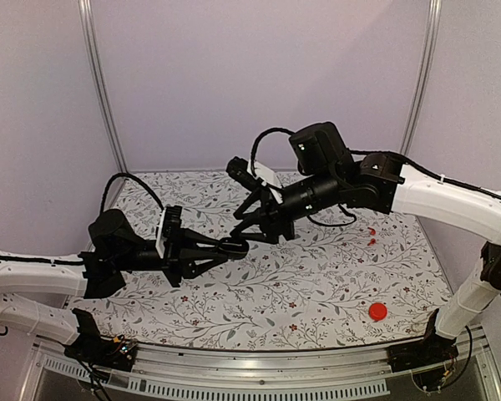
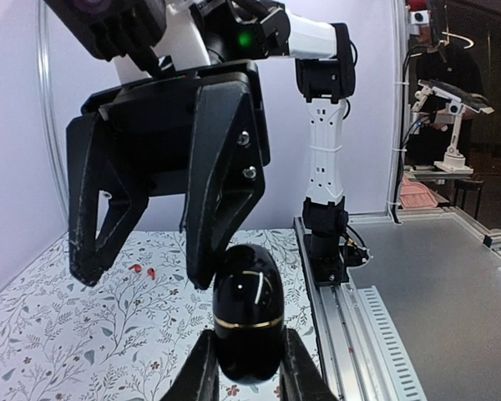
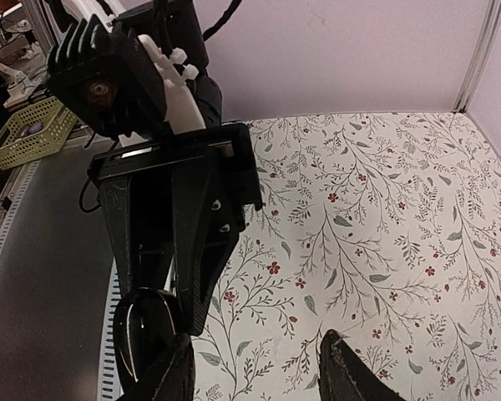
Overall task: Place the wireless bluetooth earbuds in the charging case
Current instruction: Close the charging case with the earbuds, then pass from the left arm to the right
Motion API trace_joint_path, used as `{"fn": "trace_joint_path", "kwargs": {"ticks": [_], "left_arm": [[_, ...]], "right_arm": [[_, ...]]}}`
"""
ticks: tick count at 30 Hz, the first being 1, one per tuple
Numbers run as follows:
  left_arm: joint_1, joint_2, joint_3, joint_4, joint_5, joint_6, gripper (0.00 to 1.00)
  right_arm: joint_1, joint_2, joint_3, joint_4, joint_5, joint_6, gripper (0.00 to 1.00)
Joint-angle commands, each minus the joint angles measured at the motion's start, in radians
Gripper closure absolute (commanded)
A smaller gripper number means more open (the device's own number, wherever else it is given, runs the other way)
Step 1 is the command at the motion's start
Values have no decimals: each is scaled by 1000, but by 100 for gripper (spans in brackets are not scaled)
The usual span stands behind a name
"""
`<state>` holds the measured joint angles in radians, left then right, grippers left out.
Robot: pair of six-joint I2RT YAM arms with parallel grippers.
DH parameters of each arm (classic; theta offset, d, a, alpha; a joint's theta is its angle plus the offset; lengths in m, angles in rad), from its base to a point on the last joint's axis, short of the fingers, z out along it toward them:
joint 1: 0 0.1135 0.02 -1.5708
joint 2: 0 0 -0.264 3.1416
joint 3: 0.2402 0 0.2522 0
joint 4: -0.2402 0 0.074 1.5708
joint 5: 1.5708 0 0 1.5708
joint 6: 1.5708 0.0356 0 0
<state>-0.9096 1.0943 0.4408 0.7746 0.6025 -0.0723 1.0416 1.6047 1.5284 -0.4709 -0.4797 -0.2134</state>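
Note:
My left gripper [image 1: 232, 247] [image 2: 249, 372] is shut on the charging case [image 2: 249, 313] [image 1: 236, 246], a glossy black egg-shaped shell with a thin gold band, held above the floral cloth. The case looks open. My right gripper [image 1: 246, 224] [image 3: 255, 376] hangs open just over it. In the left wrist view, one of its fingers [image 2: 213, 242] touches the case's top. In the right wrist view the case [image 3: 146, 334] sits outside the gap, beside the left finger [image 3: 167, 376]. Two small red earbuds [image 1: 371, 236] [image 2: 144, 271] lie on the cloth at the right, apart from both grippers.
A flat red disc [image 1: 377, 312] lies near the front right of the floral cloth [image 1: 301, 284]. A metal rail [image 1: 259, 363] runs along the near edge. Lilac walls close in the back and sides.

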Motion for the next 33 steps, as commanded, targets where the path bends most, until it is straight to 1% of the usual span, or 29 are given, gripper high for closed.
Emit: {"fn": "trace_joint_path", "kwargs": {"ticks": [1, 6, 8, 9, 11, 13, 15, 16, 17, 18, 19, 22, 23, 26, 30, 33], "left_arm": [[0, 1, 27, -8, -45, -9, 91], [1, -1, 26, -2, -50, -13, 91], [2, -1, 26, -11, -51, -8, 91], [4, -1, 25, -14, -56, -9, 91], [17, 4, 8, 15, -48, -31, 91], [33, 11, -3, 47, -7, -63, 91], [36, 16, 0, 51, 31, -76, 91], [37, 18, 2, 54, 42, -84, 91], [37, 20, 5, 55, 42, -93, 91], [37, 21, 8, 52, 40, -98, 91], [37, 19, 11, 50, 36, -104, 91], [38, 16, 22, 49, 12, -146, 89], [38, 18, 29, 48, 7, -160, 89], [38, 28, 53, 29, -9, -188, 89], [38, 50, 85, -18, -39, -213, 90], [38, 73, 101, -12, -44, -249, 90]], "right_arm": [[22, -41, 5, -25, 12, -20, 49], [50, -44, 4, -42, 62, -29, 48], [43, -48, 9, -45, 115, -19, 46], [21, -56, 8, -39, 109, -8, 45], [-54, -78, -11, -14, 28, 21, 42], [-119, -110, -58, 42, -114, 70, 40], [-132, -155, -95, 93, -257, 97, 39], [-132, -164, -101, 98, -301, 94, 39], [-132, -175, -102, 96, -314, 89, 39], [-127, -183, -109, 97, -294, 82, 39], [-109, -201, -130, 108, -234, 60, 38], [-20, -286, -203, 145, 37, -42, 34], [-6, -291, -197, 129, 90, -62, 33], [33, -262, -163, 85, 220, -120, 27], [112, -233, -158, 66, 395, -205, 24], [181, -191, -160, 69, 611, -283, 23]]}}
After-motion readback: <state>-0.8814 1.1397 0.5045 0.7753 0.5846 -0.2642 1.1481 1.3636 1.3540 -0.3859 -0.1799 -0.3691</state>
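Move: The charging case, lid already down, is in the left fingers, its middle about 2 cm to the right of the left hand point and level with it. From the right hand point the case lies some 4 cm back, about 1 cm left and 2 cm lower, against the finger nearer the base. Nothing else stands near. The case is freed from the right fingertip: that hand goes about 5 cm right and 5 cm up, first a little forward, then some 5 cm back. It rolls to nearly 20 degrees, its fingers opening wider to face the case's right end, and finally eases slightly down and left. The left hand keeps its grip, carrying the case 2 cm forward and slightly up, rolling about 10 degrees. ##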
